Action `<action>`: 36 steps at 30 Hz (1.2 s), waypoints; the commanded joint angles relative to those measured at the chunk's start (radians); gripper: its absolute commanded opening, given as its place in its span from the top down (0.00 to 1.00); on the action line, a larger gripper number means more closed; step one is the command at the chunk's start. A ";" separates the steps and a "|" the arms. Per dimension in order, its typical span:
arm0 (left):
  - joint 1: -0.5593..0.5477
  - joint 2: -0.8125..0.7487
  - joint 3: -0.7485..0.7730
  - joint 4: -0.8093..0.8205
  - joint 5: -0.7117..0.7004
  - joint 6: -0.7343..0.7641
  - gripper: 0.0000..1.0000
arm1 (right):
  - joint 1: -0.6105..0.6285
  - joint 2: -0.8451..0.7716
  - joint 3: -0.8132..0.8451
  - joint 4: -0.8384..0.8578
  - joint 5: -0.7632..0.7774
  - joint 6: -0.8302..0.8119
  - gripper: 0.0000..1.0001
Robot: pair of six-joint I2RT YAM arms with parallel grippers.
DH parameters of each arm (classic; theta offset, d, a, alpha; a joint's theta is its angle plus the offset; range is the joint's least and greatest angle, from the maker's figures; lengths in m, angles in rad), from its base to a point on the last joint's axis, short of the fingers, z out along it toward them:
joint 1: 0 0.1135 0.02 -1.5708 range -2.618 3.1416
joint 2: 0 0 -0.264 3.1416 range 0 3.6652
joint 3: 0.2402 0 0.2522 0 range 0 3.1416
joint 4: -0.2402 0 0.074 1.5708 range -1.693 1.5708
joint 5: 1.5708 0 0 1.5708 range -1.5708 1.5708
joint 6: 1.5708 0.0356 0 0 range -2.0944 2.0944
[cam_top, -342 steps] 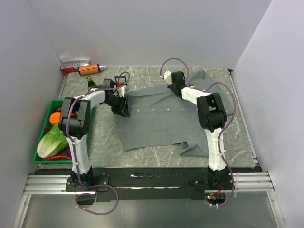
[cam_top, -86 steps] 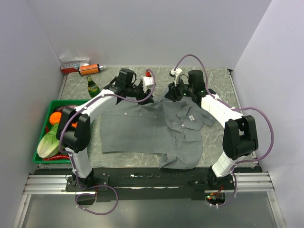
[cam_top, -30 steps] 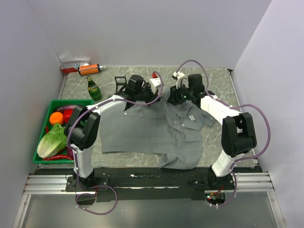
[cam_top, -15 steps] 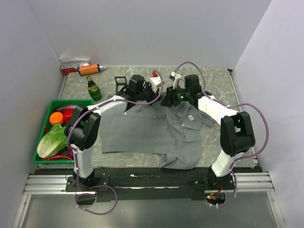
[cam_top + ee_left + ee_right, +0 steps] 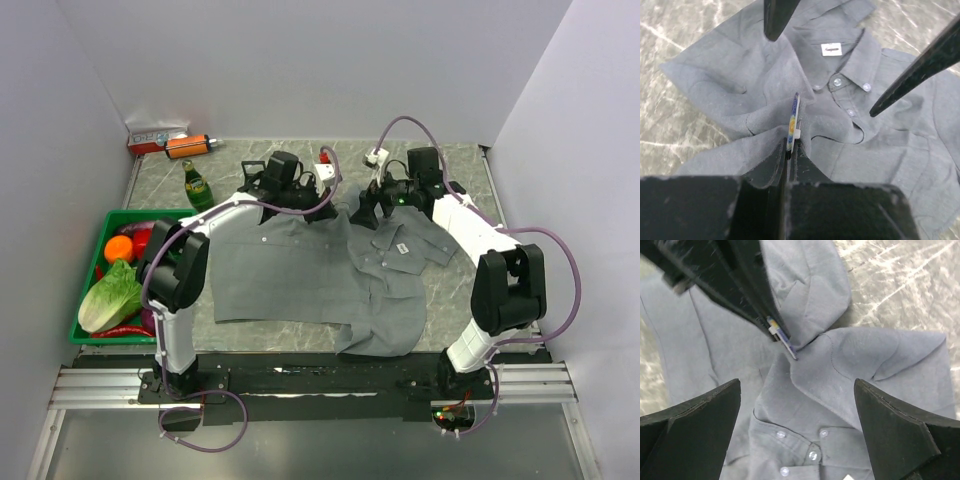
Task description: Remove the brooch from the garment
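Note:
The grey shirt (image 5: 300,270) lies flat on the table, collar towards the right arm. My left gripper (image 5: 789,150) is shut on the brooch (image 5: 792,119), a thin disc seen edge-on, bluish with a yellow patch and a white clasp. The cloth rises in a ridge around it. The brooch also shows in the right wrist view (image 5: 782,337), between the left gripper's black fingers (image 5: 752,295). My right gripper (image 5: 797,385) is wide open and empty, over the collar and its buttons (image 5: 813,455). In the top view both grippers (image 5: 338,203) (image 5: 366,211) meet near the collar and the brooch is too small to see.
A white label (image 5: 831,49) sits inside the collar. A green crate (image 5: 88,331) of vegetables stands at the left edge. A green bottle (image 5: 197,185), an orange object (image 5: 187,146) and a red and white box (image 5: 157,137) stand at the back left. Walls close in three sides.
My right arm has drawn back a little to the right, away from the left gripper. My left gripper stays at the collar end of the shirt, its wrist shifted slightly left.

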 commanded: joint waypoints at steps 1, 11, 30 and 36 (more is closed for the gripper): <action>0.004 0.002 0.067 -0.076 0.122 0.068 0.99 | 0.007 -0.014 0.045 -0.016 -0.060 -0.157 0.00; 0.013 0.016 0.099 -0.124 0.163 0.100 0.99 | 0.009 0.067 0.125 -0.007 -0.154 -0.134 0.27; 0.013 0.025 0.106 -0.114 0.159 0.087 0.99 | 0.038 0.139 0.183 -0.115 -0.165 -0.229 0.29; 0.013 0.027 0.108 -0.110 0.160 0.080 0.99 | 0.042 0.175 0.222 -0.127 -0.154 -0.211 0.35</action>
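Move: The brooch sticks out of the left hand's shut fingertips, its middle about 2 cm to that hand's right and 1 cm below. From the right hand, the brooch is roughly 6 cm to the left, 1 cm ahead and 3 cm lower. The collar label lies some 9 cm to the right hand's right and 8 cm back, the black frame about 27 cm to its left and 10 cm ahead, both around 12 cm below. The right hand, empty and wide open, closes in leftwards on the brooch's free end by about 3 cm, arcing up and slightly forward before sinking again, while it turns some 13 degrees counter-clockwise and its fingers narrow to about two thirds open, one on either side of the brooch as seen from above but not yet shut on it. The left hand keeps its pinch on the brooch, draws back about 1.5 cm early on with a slight clockwise turn, then holds it still for the right. ##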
